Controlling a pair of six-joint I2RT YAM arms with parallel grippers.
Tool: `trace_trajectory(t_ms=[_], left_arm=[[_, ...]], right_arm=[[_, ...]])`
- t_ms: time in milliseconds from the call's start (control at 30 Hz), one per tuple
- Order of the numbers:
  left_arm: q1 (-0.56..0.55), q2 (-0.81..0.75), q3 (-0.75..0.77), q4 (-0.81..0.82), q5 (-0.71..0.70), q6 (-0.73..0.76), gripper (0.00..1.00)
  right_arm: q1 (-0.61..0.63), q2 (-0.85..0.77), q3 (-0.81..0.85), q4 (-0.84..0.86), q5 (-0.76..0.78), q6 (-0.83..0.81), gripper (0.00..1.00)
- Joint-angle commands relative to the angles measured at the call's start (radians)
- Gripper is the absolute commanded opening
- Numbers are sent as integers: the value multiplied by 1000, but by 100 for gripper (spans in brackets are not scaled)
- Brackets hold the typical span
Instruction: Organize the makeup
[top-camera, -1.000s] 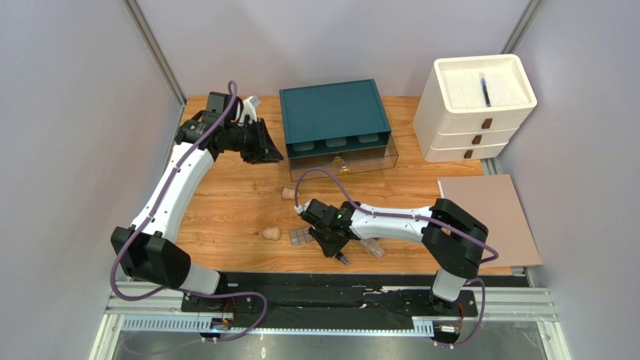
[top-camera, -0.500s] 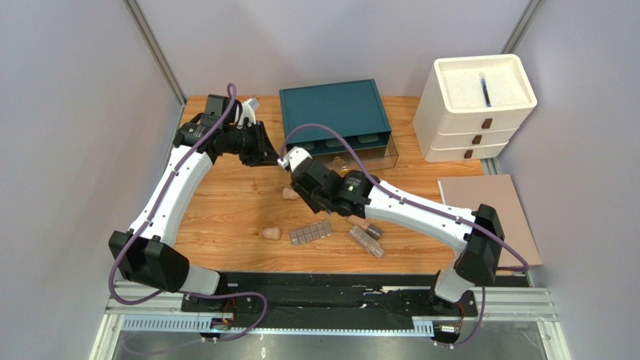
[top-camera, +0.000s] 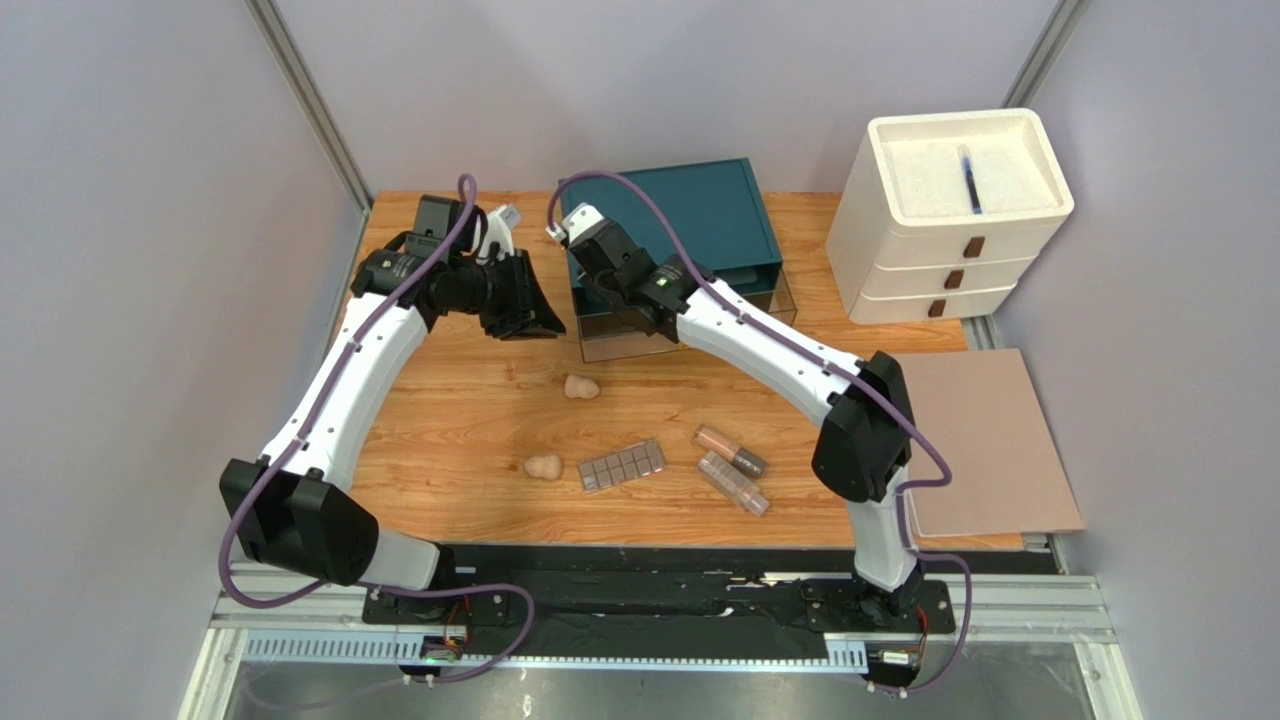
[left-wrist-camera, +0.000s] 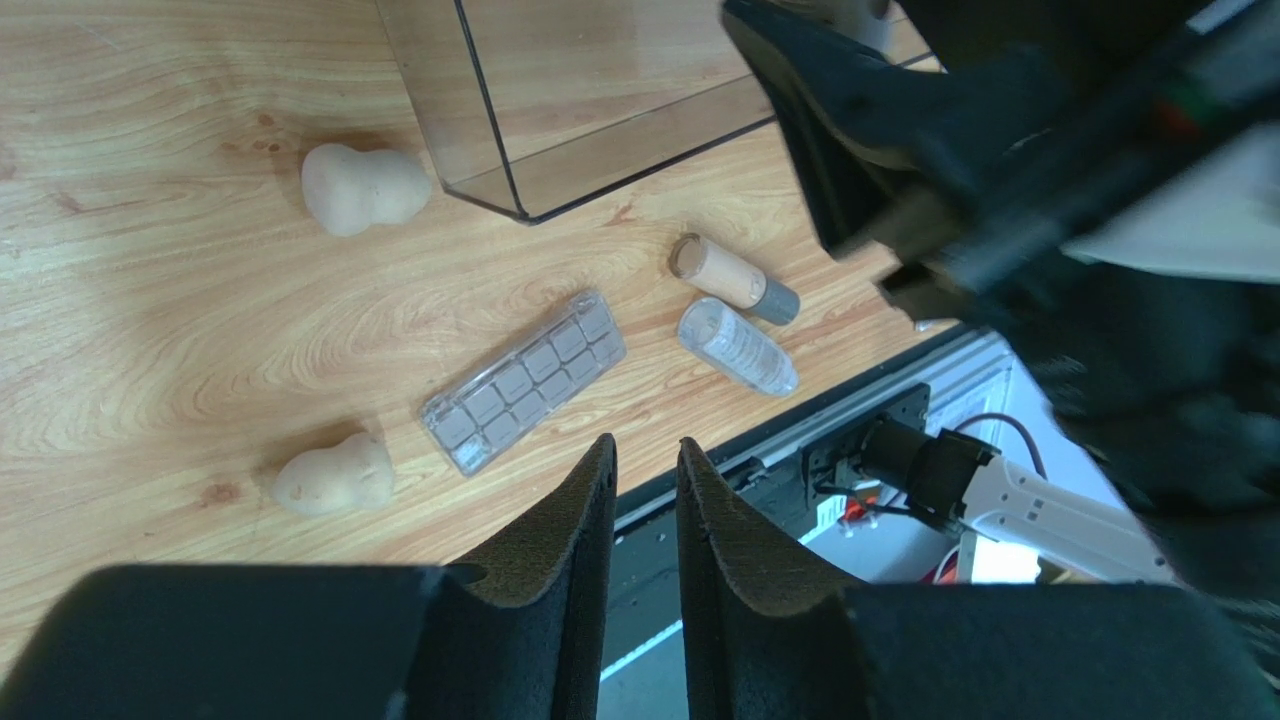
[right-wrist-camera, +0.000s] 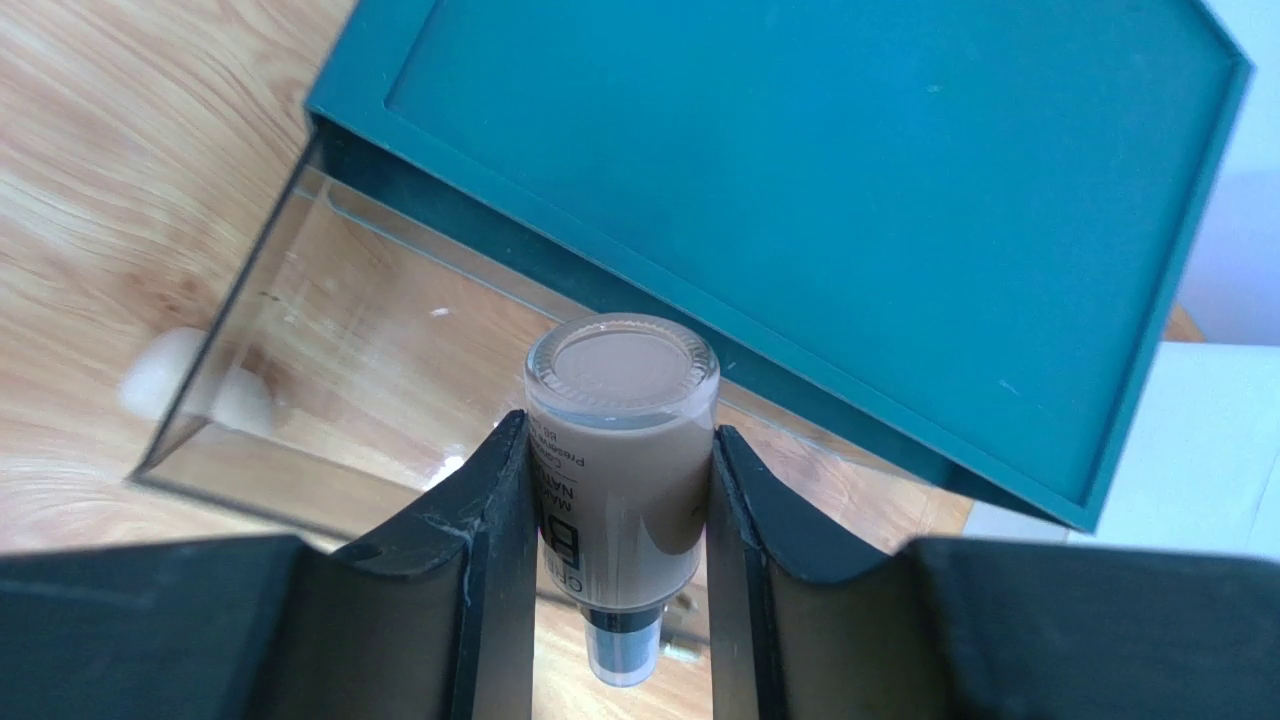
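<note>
My right gripper (right-wrist-camera: 619, 432) is shut on a tan tube (right-wrist-camera: 619, 375) with a dark cap, held cap-down above the clear drawer (right-wrist-camera: 346, 375) that is pulled out of the teal box (right-wrist-camera: 812, 195). On the table lie two more tubes (top-camera: 729, 449) (top-camera: 733, 483), the gridded palette (top-camera: 622, 465) and two beige sponges (top-camera: 580, 387) (top-camera: 543, 467). My left gripper (top-camera: 549, 318) hovers left of the drawer (top-camera: 684, 323). Its jaws stand a narrow gap apart with nothing between them. The left wrist view shows the palette (left-wrist-camera: 523, 381), both sponges (left-wrist-camera: 361, 188) (left-wrist-camera: 334, 474) and both tubes (left-wrist-camera: 732, 278) (left-wrist-camera: 736, 347) below.
The teal box (top-camera: 669, 218) stands at the back middle. A white drawer unit (top-camera: 947, 210) is at the back right, and a flat brown board (top-camera: 984, 435) lies at the right edge. Grey walls close in the left and back sides.
My right arm has lifted a tube from the front of the table and swung it back and left over the clear drawer. The left arm has hardly moved.
</note>
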Motion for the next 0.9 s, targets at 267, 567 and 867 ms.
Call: trace_trajectory(t_ms=[267,567,867], left_arm=[[-3,13,14,18,23,21,27],[-3,42,42,13,31,24,27],[-3,40,59,-7,51,35,27]], right_arm=[[-6,40,-1,86,-13,-75,46],[-10,34,7,79,47,-49,100],[-22,-273,-224,1,-77,128,97]])
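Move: Just below and beyond the right hand, which already holds the foundation bottle, lies the open clear drawer: its middle is about 3 cm ahead, 4 cm to the right and 18 cm down. The teal box stands behind it, some 15 cm ahead of the hand and 3 cm right, its middle 13 cm lower. A sponge sits about 6 cm back and 11 cm left, 20 cm down. From the left hand the drawer is roughly 14 cm ahead, 18 cm right and 22 cm below. Sinking about 2.5 cm and easing roughly 1 cm forward over the open drawer, the right hand brings the foundation bottle lower, then stays nearly still while its fingers spread from a third open to fully wide and let the bottle go. At the very end it starts to pull off, a centimetre or two to the right and back, rising slightly. ##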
